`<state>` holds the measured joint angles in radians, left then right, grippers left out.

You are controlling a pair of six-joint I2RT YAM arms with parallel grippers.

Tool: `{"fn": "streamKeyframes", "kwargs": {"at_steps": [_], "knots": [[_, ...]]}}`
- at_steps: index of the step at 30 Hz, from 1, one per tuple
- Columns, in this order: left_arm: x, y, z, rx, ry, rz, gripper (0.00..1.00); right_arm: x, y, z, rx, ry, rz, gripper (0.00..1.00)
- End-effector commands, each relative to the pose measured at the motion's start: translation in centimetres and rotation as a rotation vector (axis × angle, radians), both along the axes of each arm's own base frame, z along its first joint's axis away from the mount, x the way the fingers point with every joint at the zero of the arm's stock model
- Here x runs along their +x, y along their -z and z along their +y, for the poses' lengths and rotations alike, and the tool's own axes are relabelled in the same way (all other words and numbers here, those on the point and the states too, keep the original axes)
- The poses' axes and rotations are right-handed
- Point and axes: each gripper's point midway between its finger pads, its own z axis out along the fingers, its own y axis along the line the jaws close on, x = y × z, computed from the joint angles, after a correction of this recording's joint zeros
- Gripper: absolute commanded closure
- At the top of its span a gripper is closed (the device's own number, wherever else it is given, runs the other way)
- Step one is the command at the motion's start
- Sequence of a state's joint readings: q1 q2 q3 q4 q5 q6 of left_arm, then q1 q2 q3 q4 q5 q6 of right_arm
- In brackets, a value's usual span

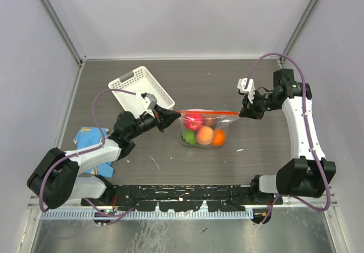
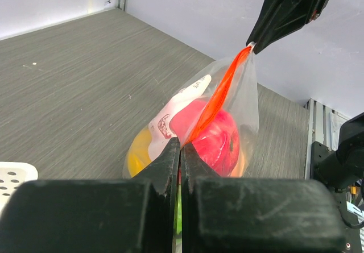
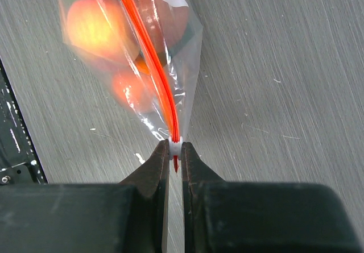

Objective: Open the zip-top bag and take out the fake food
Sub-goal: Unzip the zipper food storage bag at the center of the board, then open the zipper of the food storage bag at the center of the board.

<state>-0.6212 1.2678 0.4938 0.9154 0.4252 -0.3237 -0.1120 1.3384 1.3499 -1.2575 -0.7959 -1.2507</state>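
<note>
The clear zip-top bag [image 1: 205, 131] hangs stretched between both grippers, its red-orange zip strip [image 1: 209, 113] pulled taut along the top. Inside is the fake food: a red fruit [image 1: 194, 122], a peach one [image 1: 205, 133], an orange one [image 1: 218, 139] and a green one [image 1: 189, 139]. My left gripper [image 1: 173, 115] is shut on the strip's left end [image 2: 181, 145]. My right gripper [image 1: 242, 115] is shut on the small white slider [image 3: 175, 145] at the strip's right end. In the left wrist view the red fruit [image 2: 219, 139] and a yellow one [image 2: 139, 153] press against the plastic.
A white slotted basket [image 1: 141, 88] stands tilted at the back left, just behind the left gripper. A blue printed cloth [image 1: 91, 142] lies by the left arm near the left wall. Grey tabletop surrounds the bag, and walls close in the back and both sides.
</note>
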Motion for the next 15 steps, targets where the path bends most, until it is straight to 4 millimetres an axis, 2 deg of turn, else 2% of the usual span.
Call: {"fn": "streamKeyframes", "kwargs": {"at_steps": [1, 5, 7, 9, 13, 15], "knots": [[0.6, -3.8, 0.0, -0.057, -0.006, -0.115, 1.00, 0.3, -0.8, -1.3, -0.053, 0.040, -0.062, 0.94], [0.5, -3.8, 0.0, -0.056, 0.000, -0.118, 1.00, 0.4, -0.9, -1.5, -0.052, 0.053, -0.062, 0.94], [0.4, -4.0, -0.1, -0.058, 0.005, -0.122, 1.00, 0.4, -1.0, -1.6, -0.049, 0.056, -0.069, 0.90], [0.3, -4.1, -0.2, -0.059, 0.017, -0.128, 1.00, 0.3, -1.3, -1.4, -0.036, 0.055, -0.075, 0.79], [-0.5, -4.4, -0.6, -0.058, 0.063, -0.142, 1.00, -0.5, -3.0, 0.0, 0.037, 0.002, -0.101, 0.47], [-0.5, -3.3, -1.0, -0.039, 0.091, -0.120, 1.00, -1.1, -4.1, 1.1, 0.096, -0.044, -0.108, 0.36]]}}
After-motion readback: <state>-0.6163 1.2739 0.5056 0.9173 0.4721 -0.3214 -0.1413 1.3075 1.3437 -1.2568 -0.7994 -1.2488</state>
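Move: The white zip slider sits between the right hand's fingertips, at the right end of the orange zip. From that hand the orange lies about 6 cm left, 5 cm back and 14 cm below, and the peach some 12 cm left, 5 cm back and 13 cm below. The slider is about 23 cm to the right of the left hand, roughly level with it; the red fruit hangs some 6 cm right of the left hand, 2 cm back and 9 cm lower. The right hand eases barely 1 cm to the right, away from the left hand, at the tail of its pull along the zip, then opens its fingers to about half their range and lets go of the slider as it begins to rise. The left hand stays shut on the zip's left end and holds the bag up almost in place, drifting by only about half a centimetre. ##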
